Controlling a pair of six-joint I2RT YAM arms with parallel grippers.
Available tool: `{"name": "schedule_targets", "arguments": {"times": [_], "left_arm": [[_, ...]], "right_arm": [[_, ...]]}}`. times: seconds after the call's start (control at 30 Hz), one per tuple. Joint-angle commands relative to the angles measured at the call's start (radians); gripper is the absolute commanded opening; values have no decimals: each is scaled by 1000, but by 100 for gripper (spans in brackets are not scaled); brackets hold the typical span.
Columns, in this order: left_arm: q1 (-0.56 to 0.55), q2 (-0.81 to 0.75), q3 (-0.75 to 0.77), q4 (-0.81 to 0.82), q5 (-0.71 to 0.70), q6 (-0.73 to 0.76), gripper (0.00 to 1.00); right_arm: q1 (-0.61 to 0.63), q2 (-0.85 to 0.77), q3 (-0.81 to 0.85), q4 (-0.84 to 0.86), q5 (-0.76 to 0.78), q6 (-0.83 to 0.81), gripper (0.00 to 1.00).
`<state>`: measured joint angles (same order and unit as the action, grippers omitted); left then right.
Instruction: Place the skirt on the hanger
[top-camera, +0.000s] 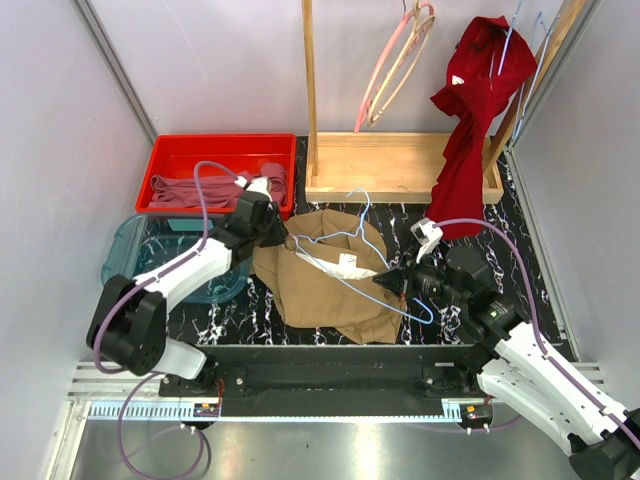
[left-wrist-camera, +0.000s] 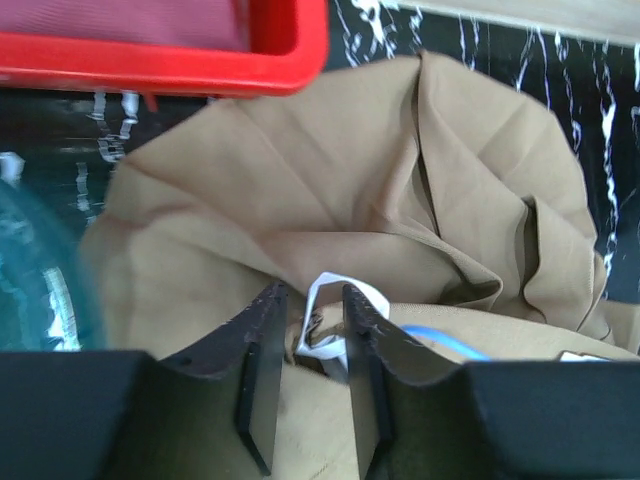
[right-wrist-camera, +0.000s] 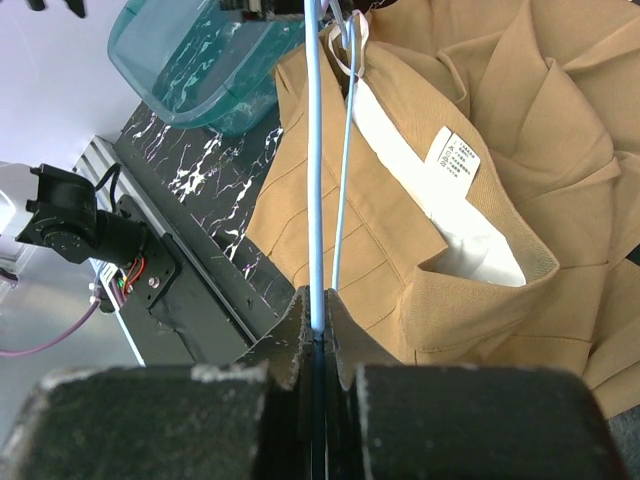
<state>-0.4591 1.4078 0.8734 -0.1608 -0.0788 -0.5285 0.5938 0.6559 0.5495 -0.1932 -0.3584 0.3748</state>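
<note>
The tan skirt (top-camera: 320, 285) lies crumpled on the dark table, its waist opening with white lining and a small tag (right-wrist-camera: 455, 158) facing up. A light-blue wire hanger (top-camera: 345, 240) lies across the skirt (right-wrist-camera: 480, 300). My right gripper (top-camera: 387, 281) is at the skirt's right edge, and the wrist view shows this gripper (right-wrist-camera: 318, 305) shut on the hanger's wire (right-wrist-camera: 317, 180). My left gripper (top-camera: 284, 236) is at the waist's upper left. Its jaws (left-wrist-camera: 311, 293) stand apart around a white ribbon loop (left-wrist-camera: 335, 288) of the skirt (left-wrist-camera: 300, 170), and blue wire (left-wrist-camera: 440, 343) shows beside them.
A red bin (top-camera: 175, 150) holding mauve cloth and a clear teal container (top-camera: 135, 245) sit at the left. Behind the skirt stands a wooden rack (top-camera: 400, 165). On it hang a pink hanger (top-camera: 400, 55) and a dark red garment (top-camera: 475, 110).
</note>
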Motion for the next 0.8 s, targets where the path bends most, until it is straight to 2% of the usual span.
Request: {"name": "schedule_targets", "arguments": {"times": [0.0, 0.07, 0.33, 0.47, 0.77], "left_arm": [[10, 42, 15, 110, 100, 50, 28], [19, 60, 19, 115, 114, 53, 24], [31, 40, -7, 107, 111, 55, 17], [33, 26, -20, 107, 109, 53, 0], [33, -6, -24, 98, 134, 50, 0]], "right_arm": [[1, -1, 50, 24, -24, 9, 0], [3, 1, 52, 23, -27, 9, 0], [3, -4, 63, 9, -27, 9, 0], [3, 5, 59, 23, -36, 7, 0], [3, 70, 61, 70, -59, 4, 0]]}}
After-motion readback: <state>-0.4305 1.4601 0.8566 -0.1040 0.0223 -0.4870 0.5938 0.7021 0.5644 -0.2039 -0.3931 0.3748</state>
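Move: The white loop at the skirt waistband's left end sits about 2 cm below the left hand and roughly 1 cm to its right, between the open fingers. From that hand, the hanger hook stands some 12 cm ahead and 20 cm right, and the care label about 6 cm back and 17 cm right. The red bin's middle is around 18 cm ahead and 17 cm left. From the right hand, the loop lies some 15 cm ahead, 31 cm left and 10 cm below. The skirt's white loop is pinched by the left fingers beside the hanger's left end: that hand sinks just under 2 cm and edges slightly right, then stays there, pointing steeply down and forward, while the fingers go from about a third open to fully shut. The right hand keeps its grip on the hanger, nearly still. ##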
